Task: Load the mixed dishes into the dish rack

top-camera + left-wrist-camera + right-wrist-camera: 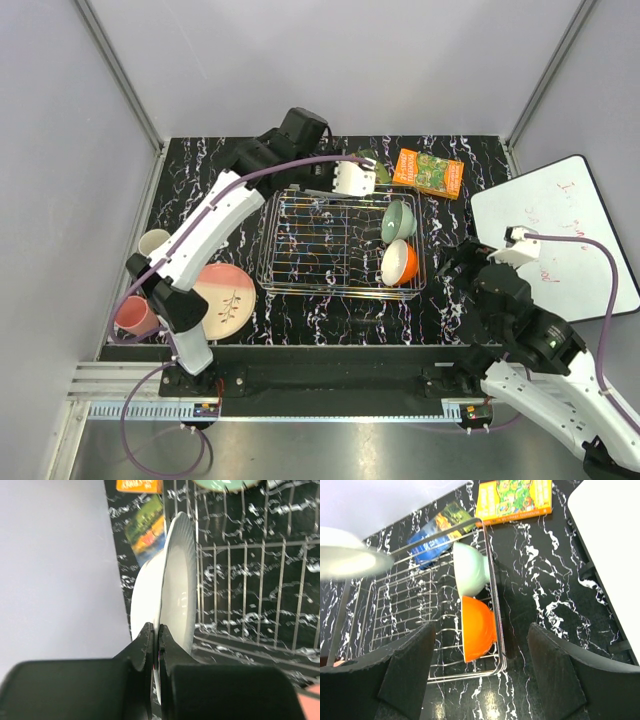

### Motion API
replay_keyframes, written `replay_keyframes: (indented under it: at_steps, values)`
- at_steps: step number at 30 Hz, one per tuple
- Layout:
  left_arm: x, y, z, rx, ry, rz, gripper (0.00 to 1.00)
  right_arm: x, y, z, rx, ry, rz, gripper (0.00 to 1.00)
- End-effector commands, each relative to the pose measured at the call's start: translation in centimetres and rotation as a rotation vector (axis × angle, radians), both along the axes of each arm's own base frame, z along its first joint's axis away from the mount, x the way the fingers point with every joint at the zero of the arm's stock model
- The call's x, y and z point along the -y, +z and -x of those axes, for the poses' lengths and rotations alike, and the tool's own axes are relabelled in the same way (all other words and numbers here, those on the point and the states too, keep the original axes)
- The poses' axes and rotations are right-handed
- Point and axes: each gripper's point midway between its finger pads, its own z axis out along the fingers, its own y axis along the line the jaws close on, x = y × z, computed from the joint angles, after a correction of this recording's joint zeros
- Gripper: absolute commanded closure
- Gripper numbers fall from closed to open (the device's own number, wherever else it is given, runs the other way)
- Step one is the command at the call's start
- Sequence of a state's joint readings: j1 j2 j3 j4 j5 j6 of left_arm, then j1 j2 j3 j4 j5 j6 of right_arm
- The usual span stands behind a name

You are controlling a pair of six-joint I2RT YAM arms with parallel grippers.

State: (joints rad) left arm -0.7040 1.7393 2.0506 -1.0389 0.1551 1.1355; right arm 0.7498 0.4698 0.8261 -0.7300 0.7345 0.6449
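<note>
My left gripper is shut on the rim of the white plate and holds it on edge over the far side of the dish rack; the plate also shows in the top view. The pale green bowl and the orange bowl stand on edge at the rack's right end, also in the right wrist view. The pink-and-cream plate and the pink cup sit at the near left. My right gripper is open and empty, above the table right of the rack.
An orange packet lies beyond the rack, a blue packet behind its far rail. A white board with red writing lies at the right. A cream cup stands at the left edge. Grey walls enclose the table.
</note>
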Motion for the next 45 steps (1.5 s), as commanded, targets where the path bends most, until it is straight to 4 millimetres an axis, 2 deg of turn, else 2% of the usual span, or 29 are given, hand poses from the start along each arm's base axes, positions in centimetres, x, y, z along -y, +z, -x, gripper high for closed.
replay_keyframes:
  at_steps: [1, 4, 8, 13, 22, 29, 32, 36, 38, 45]
  values:
    - [3.3, 9.0, -2.0, 0.268, -0.014, 0.189, 1.0, -0.5, -0.5, -0.1, 0.003, 0.01, -0.038, 0.18]
    - [5.2, 8.9, -2.2, 0.257, -0.01, 0.236, 1.0, -0.6, -1.0, -0.1, -0.007, 0.01, -0.032, 0.18]
    - [6.5, 8.3, -2.6, 0.229, -0.006, 0.278, 1.0, -0.6, -1.2, -0.1, -0.009, 0.009, -0.028, 0.18]
    - [7.8, 6.8, -3.4, 0.208, -0.011, 0.275, 1.0, -0.4, -1.2, 0.1, -0.009, 0.007, -0.037, 0.18]
    - [9.5, 5.9, -4.5, 0.195, -0.002, 0.316, 1.0, -0.7, -1.4, 0.1, -0.011, 0.015, -0.057, 0.18]
    - [10.4, 4.8, -4.7, 0.178, -0.006, 0.325, 1.0, -0.8, -1.8, 0.2, -0.014, 0.021, -0.055, 0.18]
    - [10.7, 4.8, -4.6, 0.192, -0.015, 0.32, 1.0, -0.9, -2.0, 0.2, -0.015, 0.027, -0.058, 0.18]
    - [10.7, 6.3, -4.2, 0.23, -0.033, 0.333, 1.0, -1.0, -2.1, 0.2, -0.018, 0.033, -0.058, 0.18]
    - [10.6, 6.5, -4.0, 0.241, -0.041, 0.329, 1.0, -1.1, -2.2, 0.1, -0.019, 0.036, -0.058, 0.18]
    - [10.8, 5.5, -4.3, 0.255, -0.058, 0.287, 1.0, -1.5, -2.3, 0.1, -0.021, 0.048, -0.065, 0.18]
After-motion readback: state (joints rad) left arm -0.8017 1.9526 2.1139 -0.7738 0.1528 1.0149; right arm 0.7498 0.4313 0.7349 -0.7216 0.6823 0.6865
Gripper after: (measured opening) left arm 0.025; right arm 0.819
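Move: The left gripper already holds the white plate high over the back of the dish rack, whose middle lies about 27 cm below, 3 cm to the right and roughly 1 cm ahead. From this hand the green bowl is some 16 cm right and 2 cm ahead, the orange cup 17 cm right and 9 cm back, both about 24 cm lower; the blue book lies 21 cm ahead, 5 cm right, 32 cm down. The rack's middle is about 16 cm ahead of the right gripper, 21 cm to its left, 21 cm lower. Carry the plate about 10 cm to the right above the rack, towards the green bowl, quickly at first, then slowing; partway across, ease some 3 cm forward and sink about 3 cm. Keep the left fingers shut on the rim and the wrist almost as it is, its left side dipping slightly. Let the empty right gripper sink about 3 cm, still open. ##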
